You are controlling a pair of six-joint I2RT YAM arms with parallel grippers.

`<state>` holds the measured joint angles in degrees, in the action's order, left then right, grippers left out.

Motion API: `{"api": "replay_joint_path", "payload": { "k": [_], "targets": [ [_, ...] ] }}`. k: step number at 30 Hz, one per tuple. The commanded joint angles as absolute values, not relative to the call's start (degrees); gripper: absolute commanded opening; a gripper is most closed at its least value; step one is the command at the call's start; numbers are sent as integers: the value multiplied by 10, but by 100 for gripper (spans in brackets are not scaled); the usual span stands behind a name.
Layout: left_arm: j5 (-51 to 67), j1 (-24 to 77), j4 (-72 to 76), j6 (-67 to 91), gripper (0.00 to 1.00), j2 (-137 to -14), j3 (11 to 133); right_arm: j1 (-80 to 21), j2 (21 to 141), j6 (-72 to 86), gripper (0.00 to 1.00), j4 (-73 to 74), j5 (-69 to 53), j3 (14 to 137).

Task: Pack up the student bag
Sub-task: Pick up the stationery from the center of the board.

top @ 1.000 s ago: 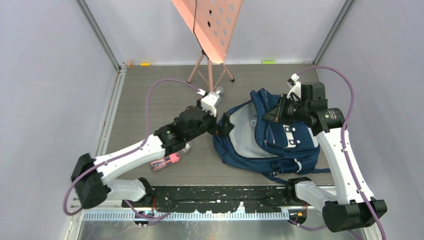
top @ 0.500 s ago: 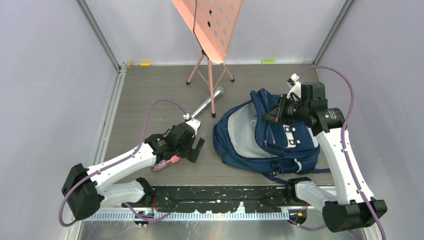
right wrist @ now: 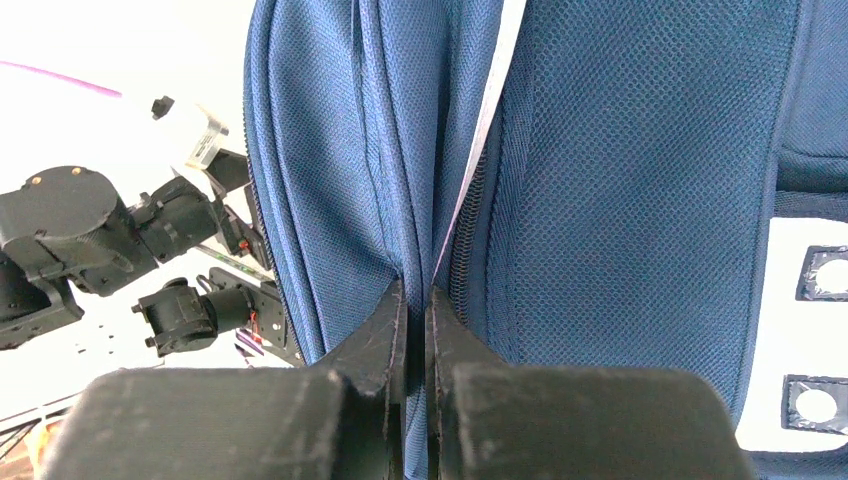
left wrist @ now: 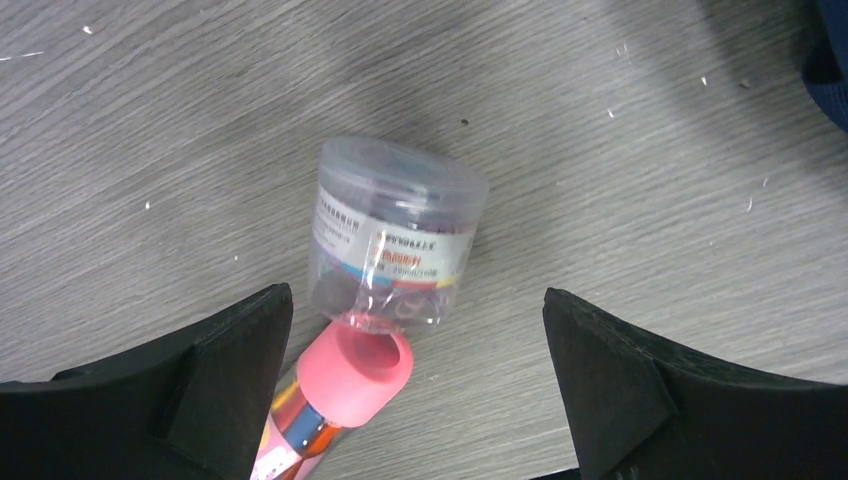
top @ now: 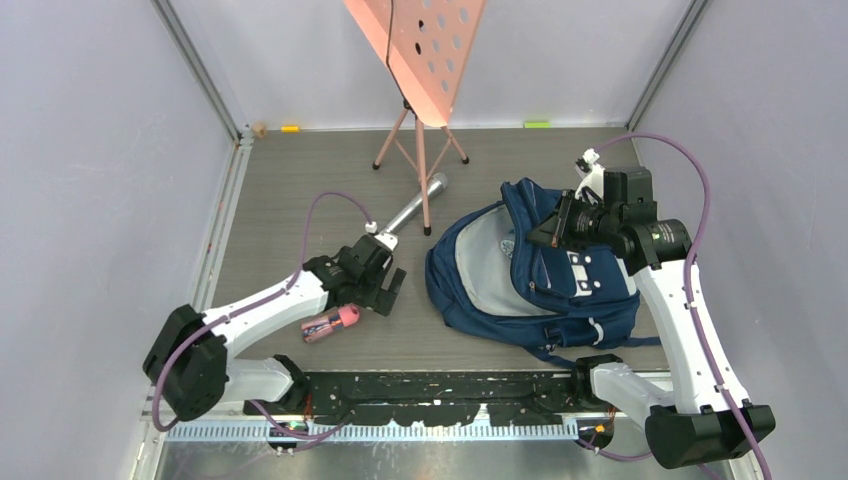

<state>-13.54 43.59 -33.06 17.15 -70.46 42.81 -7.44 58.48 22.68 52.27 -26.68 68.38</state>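
The student bag (top: 560, 285), navy with grey patches, lies on its side at the right with its main opening gaping toward the left. My right gripper (top: 550, 235) is shut on a fold of the bag's upper fabric edge (right wrist: 640, 150), which runs pinched between the right gripper (right wrist: 417, 300) fingers. My left gripper (top: 388, 295) hovers open to the left of the bag. In the left wrist view, the left gripper (left wrist: 415, 320) straddles a clear plastic jar (left wrist: 395, 235) and a pink-capped tube (left wrist: 345, 385) lying on the floor, touching neither.
A silver metal cylinder (top: 415, 203) lies by the foot of a pink music stand (top: 425, 60), whose tripod legs (top: 420, 150) stand at the back centre. The pink-capped tube (top: 333, 322) lies just near-left of the left gripper. Grey walls close in on both sides.
My left arm has pulled back from the bag's opening toward the near left and now hangs over the jar and tube. The right gripper has kept its hold on the bag.
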Motion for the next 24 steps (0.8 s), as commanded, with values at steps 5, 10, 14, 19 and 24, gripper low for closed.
{"api": "replay_joint_path", "payload": {
  "k": [5,10,14,19,24],
  "targets": [
    [-92,413,-290,192,100,-753,462,-79,554,232,0,475,-314,707],
    [-117,405,-328,221,78,-804,491,-79,554,233,1,474,-313,706],
    [-122,404,-355,243,48,-821,516,-79,551,232,0,475,-311,706],
    [-68,405,-334,259,44,-765,505,-79,549,232,0,479,-310,710],
    [20,411,-285,268,42,-679,495,-79,543,225,1,491,-304,715]
  ]
}}
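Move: The paperclip jar sits almost between the left gripper's open fingers, its middle about 2 cm ahead, 1 cm to the right and 2 cm below. The pink-capped tube lies roughly 4 cm back and 8 cm to the left, the microphone some 21 cm ahead and 10 cm right, the open backpack's middle about 34 cm right and 5 cm ahead. From the right hand the jar is around 33 cm left, 2 cm back and well below. Ease the left gripper about 2 cm forward and down, drifting slightly right, so its open fingers straddle the paperclip jar. Close them to roughly half opening to pinch the jar's sides below the lid, then lift about 3 cm while moving a little to the right, the wrist tilting some 10 degrees. Keep the right gripper still, holding the backpack flap. ##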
